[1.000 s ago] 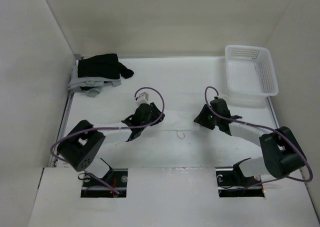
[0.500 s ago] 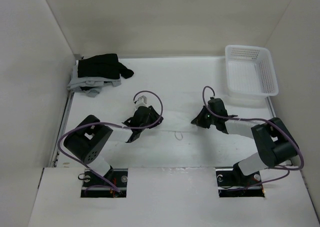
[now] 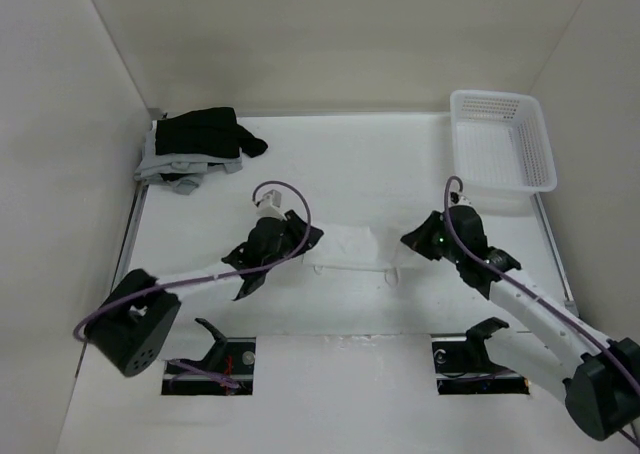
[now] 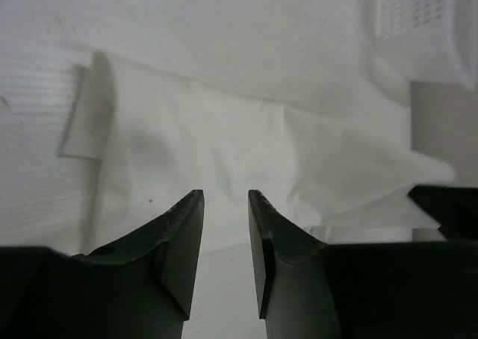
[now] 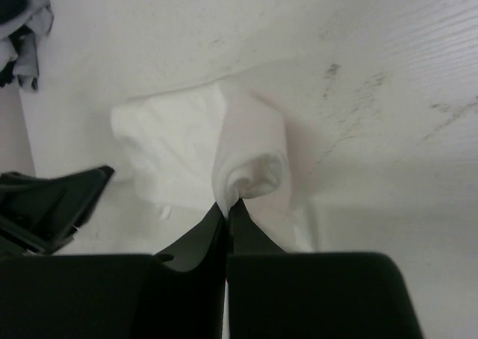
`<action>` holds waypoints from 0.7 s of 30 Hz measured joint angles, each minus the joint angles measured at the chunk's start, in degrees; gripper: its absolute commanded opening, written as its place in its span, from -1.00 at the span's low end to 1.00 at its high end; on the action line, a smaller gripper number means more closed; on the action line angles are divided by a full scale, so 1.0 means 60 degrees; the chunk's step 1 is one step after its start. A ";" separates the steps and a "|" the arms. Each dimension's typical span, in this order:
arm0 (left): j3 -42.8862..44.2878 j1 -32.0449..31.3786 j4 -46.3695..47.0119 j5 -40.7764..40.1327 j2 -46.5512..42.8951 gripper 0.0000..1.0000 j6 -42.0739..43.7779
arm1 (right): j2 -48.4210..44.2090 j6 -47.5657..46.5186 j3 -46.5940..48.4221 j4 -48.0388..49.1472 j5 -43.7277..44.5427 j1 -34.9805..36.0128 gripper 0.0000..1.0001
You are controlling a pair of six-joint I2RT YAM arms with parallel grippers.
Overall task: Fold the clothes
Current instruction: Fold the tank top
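Observation:
The clothes (image 3: 350, 246), a thin wrinkly white garment, lie mid-table between my two grippers and are hard to tell from the white table. My right gripper (image 3: 408, 240) is shut on a rolled fold of the clothes (image 5: 250, 167); the right gripper (image 5: 227, 203) has its fingertips pressed together on the fabric. My left gripper (image 3: 312, 236) is at the garment's left end. In the left wrist view the left gripper (image 4: 225, 195) keeps a narrow gap that white fabric fills, and the clothes (image 4: 224, 145) spread out beyond it, drawn towards the right gripper.
A white plastic basket (image 3: 455, 144) stands at the back right. A black garment (image 3: 205, 132) lies on a light grey garment (image 3: 155, 164) in the back left corner. White walls enclose the table on three sides.
My right gripper has closed on the fabric and drawn back to the right, and a fold of it has risen. My left gripper has shifted slightly to the left as its arm stretched out.

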 measured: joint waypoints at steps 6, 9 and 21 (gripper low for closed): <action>-0.0098 0.1140 -0.0525 0.0066 -0.2393 -0.40 0.0015 | 0.1395 -0.0004 0.2091 -0.1129 0.0933 0.2014 -0.93; -0.0393 0.1617 -0.0812 0.0182 -0.3042 -0.40 0.0018 | 0.3031 0.0022 0.3435 -0.1217 0.1260 0.2823 -0.92; -0.1231 0.3009 -0.1920 0.1005 -0.4630 -0.40 0.0011 | 0.9173 0.0211 0.8582 -0.1599 0.1628 0.4353 -0.26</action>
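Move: Pinched in the right hand is the tank top's right end; the left end it is taken to lies about 20 cm to this hand's left, some 3 cm farther out and 8 cm below. One strap loop lies roughly 3 cm left and 6 cm nearer, the other about 20 cm left and 5 cm nearer, both 9 cm down. From the empty left hand, the tank top's left end is some 2 cm left, 1 cm back and 5 cm below. Carrying the pinched right end over the rest of the tank top, the right hand sweeps about 23 cm left and some 6 cm forward, rising a little before sinking, and swings roughly 20 degrees counter-clockwise; its fingers only begin to part at the very end. The empty left hand keeps rising off the left end and clears out about 10 cm to the left, fingers still slightly open. ##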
